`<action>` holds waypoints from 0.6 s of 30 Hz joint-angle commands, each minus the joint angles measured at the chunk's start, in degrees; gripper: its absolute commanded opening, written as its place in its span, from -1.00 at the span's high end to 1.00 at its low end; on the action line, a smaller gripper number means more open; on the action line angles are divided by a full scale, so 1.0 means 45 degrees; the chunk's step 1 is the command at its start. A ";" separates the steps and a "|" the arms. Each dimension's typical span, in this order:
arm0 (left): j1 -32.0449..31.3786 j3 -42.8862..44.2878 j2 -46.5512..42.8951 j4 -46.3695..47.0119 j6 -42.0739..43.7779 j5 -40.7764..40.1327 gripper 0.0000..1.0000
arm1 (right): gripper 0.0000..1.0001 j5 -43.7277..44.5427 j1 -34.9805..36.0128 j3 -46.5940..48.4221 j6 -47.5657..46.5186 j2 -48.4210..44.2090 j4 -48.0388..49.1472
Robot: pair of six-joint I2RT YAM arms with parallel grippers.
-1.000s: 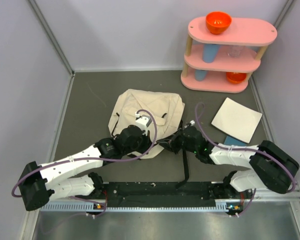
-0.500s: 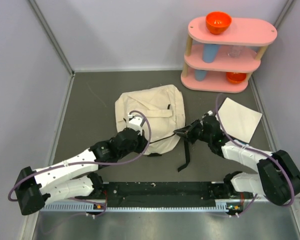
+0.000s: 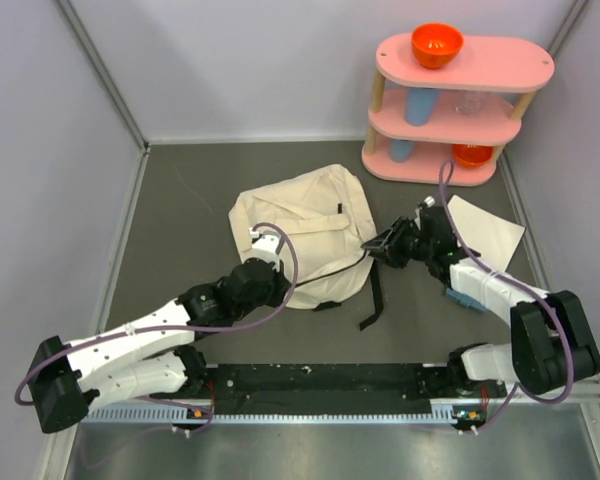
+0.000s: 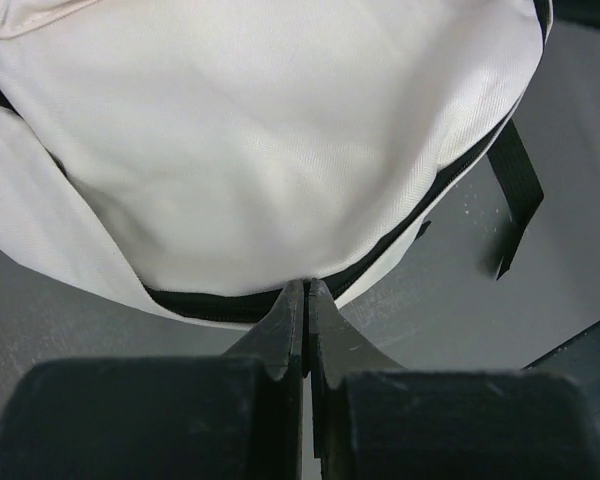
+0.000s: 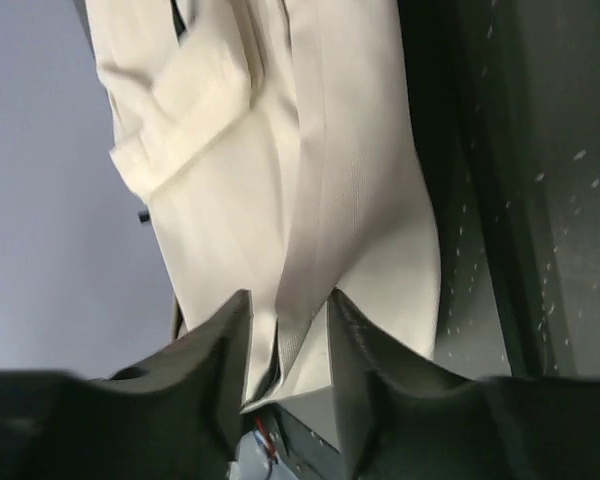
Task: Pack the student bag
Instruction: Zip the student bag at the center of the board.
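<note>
The student bag (image 3: 305, 225), a beige canvas backpack with black zipper trim (image 4: 210, 305), lies flat mid-table. My left gripper (image 3: 270, 290) sits at its near left edge. In the left wrist view that gripper (image 4: 307, 285) is shut, tips against the zipper trim; nothing shows between the jaws. My right gripper (image 3: 373, 247) is at the bag's right edge. In the right wrist view this gripper (image 5: 290, 297) stands a little open, and a loose fold of the bag (image 5: 280, 150) lies between its fingers.
A black strap (image 3: 370, 300) trails from the bag toward the near edge. A white sheet (image 3: 490, 235) lies behind the right arm, a blue item (image 3: 467, 296) under it. A pink shelf (image 3: 460, 100) with orange bowls and blue cups stands back right.
The right arm swung right and away, drawing the bag's right edge out so the bag lies flatter, and its jaws have parted. The left gripper shifted slightly left and stayed shut.
</note>
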 commanded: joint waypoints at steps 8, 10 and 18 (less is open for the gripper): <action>0.0074 0.1309 0.1598 0.0724 0.0795 0.2466 1.00 | -0.50 0.1058 0.1215 -0.0992 0.0288 -0.4790 -0.2927; 0.0074 0.1348 0.1599 0.0823 0.0815 0.2525 1.00 | -0.50 0.1525 0.2558 -0.1362 0.1752 -0.5299 -0.2888; 0.0074 0.0939 0.1170 0.0881 0.1029 0.2408 1.00 | -0.50 0.4906 0.6101 -0.2049 0.6129 -0.4016 0.0775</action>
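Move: The left fingers are shut at the bag's zipper, its right end about 9 cm ahead and 19 cm to the right. The right hand is at that end; the stretch of zipper at the left fingertips lies some 18 cm to its left, 9 cm back and about level. From the right hand, the loose black strap is 10 cm back, 2 cm right and 6 cm below; the small black tab is 13 cm back and 9 cm left, 5 cm below. Open the right gripper wide to come free of the bag's edge, lift it about 4 cm and draw it back some 10 cm, then swing it left and lower it slightly towards the zipper by the left fingers. Keep the left gripper shut and follow the zipper about 3 cm to the right, sinking a little and turning slightly clockwise. ##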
